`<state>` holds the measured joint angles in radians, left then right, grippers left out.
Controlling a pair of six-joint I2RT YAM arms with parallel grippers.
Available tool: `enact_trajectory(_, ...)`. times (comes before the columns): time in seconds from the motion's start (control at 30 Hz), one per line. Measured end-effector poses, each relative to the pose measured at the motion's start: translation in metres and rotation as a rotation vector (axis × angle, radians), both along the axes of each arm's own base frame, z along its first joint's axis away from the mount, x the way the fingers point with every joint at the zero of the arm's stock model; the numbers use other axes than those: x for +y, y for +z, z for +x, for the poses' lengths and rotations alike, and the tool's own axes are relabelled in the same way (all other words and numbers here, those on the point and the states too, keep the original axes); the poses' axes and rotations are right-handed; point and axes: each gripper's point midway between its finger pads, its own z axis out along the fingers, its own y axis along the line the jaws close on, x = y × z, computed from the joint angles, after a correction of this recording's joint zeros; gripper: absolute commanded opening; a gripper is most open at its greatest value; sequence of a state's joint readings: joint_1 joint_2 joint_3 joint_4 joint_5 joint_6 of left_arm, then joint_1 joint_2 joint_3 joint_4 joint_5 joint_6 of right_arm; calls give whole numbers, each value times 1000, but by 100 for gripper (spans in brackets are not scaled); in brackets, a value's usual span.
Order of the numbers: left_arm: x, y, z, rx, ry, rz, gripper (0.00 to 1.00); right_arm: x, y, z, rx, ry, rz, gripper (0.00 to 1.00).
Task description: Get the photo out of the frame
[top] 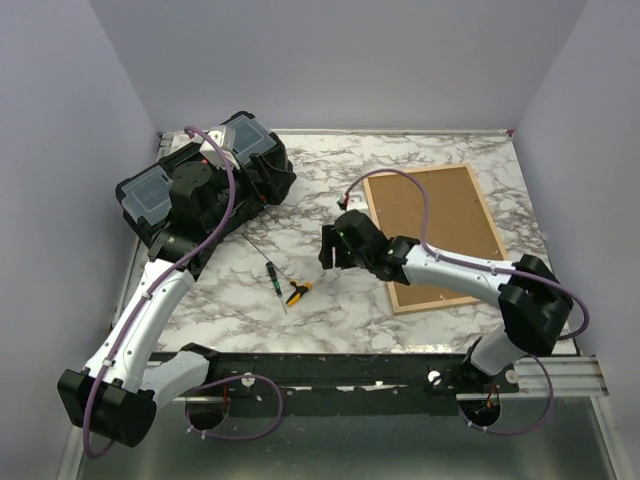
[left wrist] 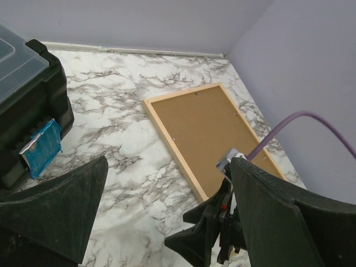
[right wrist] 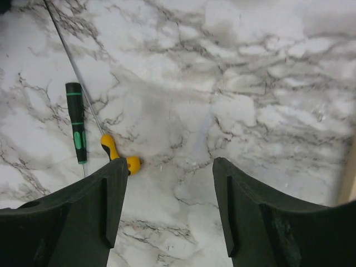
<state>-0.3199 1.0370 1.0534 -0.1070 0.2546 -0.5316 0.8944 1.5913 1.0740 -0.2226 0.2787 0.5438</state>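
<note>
The frame (top: 415, 172) lies face down on the right half of the marble table, its light-wood rim around a plain brown backing board (top: 435, 215). The left wrist view shows the same frame (left wrist: 169, 146) and board (left wrist: 206, 133). The photo is hidden. My right gripper (top: 328, 255) hangs just left of the frame's near-left edge, open over bare marble (right wrist: 169, 167), with nothing between its fingers. My left gripper (top: 222, 145) is raised over the toolbox at the back left, open wide and empty (left wrist: 167, 161).
A black toolbox (top: 265, 165) with clear lids stands at the back left, a blue packet (left wrist: 41, 147) against its side. A yellow-handled screwdriver (right wrist: 114, 151) and a green-and-black one (right wrist: 76, 119) lie on the marble left of the right gripper. Walls enclose the back and sides.
</note>
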Motion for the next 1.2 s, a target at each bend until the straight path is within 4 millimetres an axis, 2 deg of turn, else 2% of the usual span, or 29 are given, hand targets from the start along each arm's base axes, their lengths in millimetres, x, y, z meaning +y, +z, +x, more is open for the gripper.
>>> enact_trajectory(0.2,0,0,0,-1,0,0,95,8,-45,-41,148,-65,174,66)
enact_trajectory(0.23,0,0,0,0,0,0,95,14,-46,-47,155,-53,182,66)
enact_trajectory(0.33,0,0,0,-1,-1,1,95,55,-36,-64,147,38,219,66)
enact_trajectory(0.43,0,1,0,-8,-1,5,95,93,-23,-69,116,109,239,65)
enact_trajectory(0.53,1,3,-2,-17,-1,7,95,113,-21,-74,74,164,223,59)
enact_trajectory(0.6,3,7,-4,-31,5,8,94,122,-27,-76,46,195,197,52)
enact_trajectory(0.83,18,23,-9,-85,77,12,94,161,-54,-71,-48,223,51,49)
enact_trajectory(0.9,23,27,-10,-97,100,13,94,167,-59,-67,-73,204,16,45)
enact_trajectory(1.2,35,35,-12,-130,144,18,94,153,-75,-52,-145,134,-150,44)
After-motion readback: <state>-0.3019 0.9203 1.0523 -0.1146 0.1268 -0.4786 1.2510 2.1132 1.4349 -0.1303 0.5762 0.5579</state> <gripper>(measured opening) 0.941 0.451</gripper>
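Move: The green-and-black screwdriver's handle lies about 14 cm to the right hand's left, 6 cm back and some 10 cm below. The yellow-and-black tool is about 9 cm left and 9 cm back of that hand, the thin metal rod some 16 cm left and 1 cm back, and the upturned frame's middle 23 cm right and 3 cm ahead, all at table height. From the left hand the handle is 9 cm back, 2 cm left and 33 cm below. The green-and-black screwdriver is what the right hand goes for: it dips down and back, swings left over the table, then sinks and eases slightly forward and right above the handle, some 15 cm left and 7 cm down in all. Its fingers narrow partway, flanking the handle without visible contact. The left hand draws about 5 cm up and left, tilting up slightly. ##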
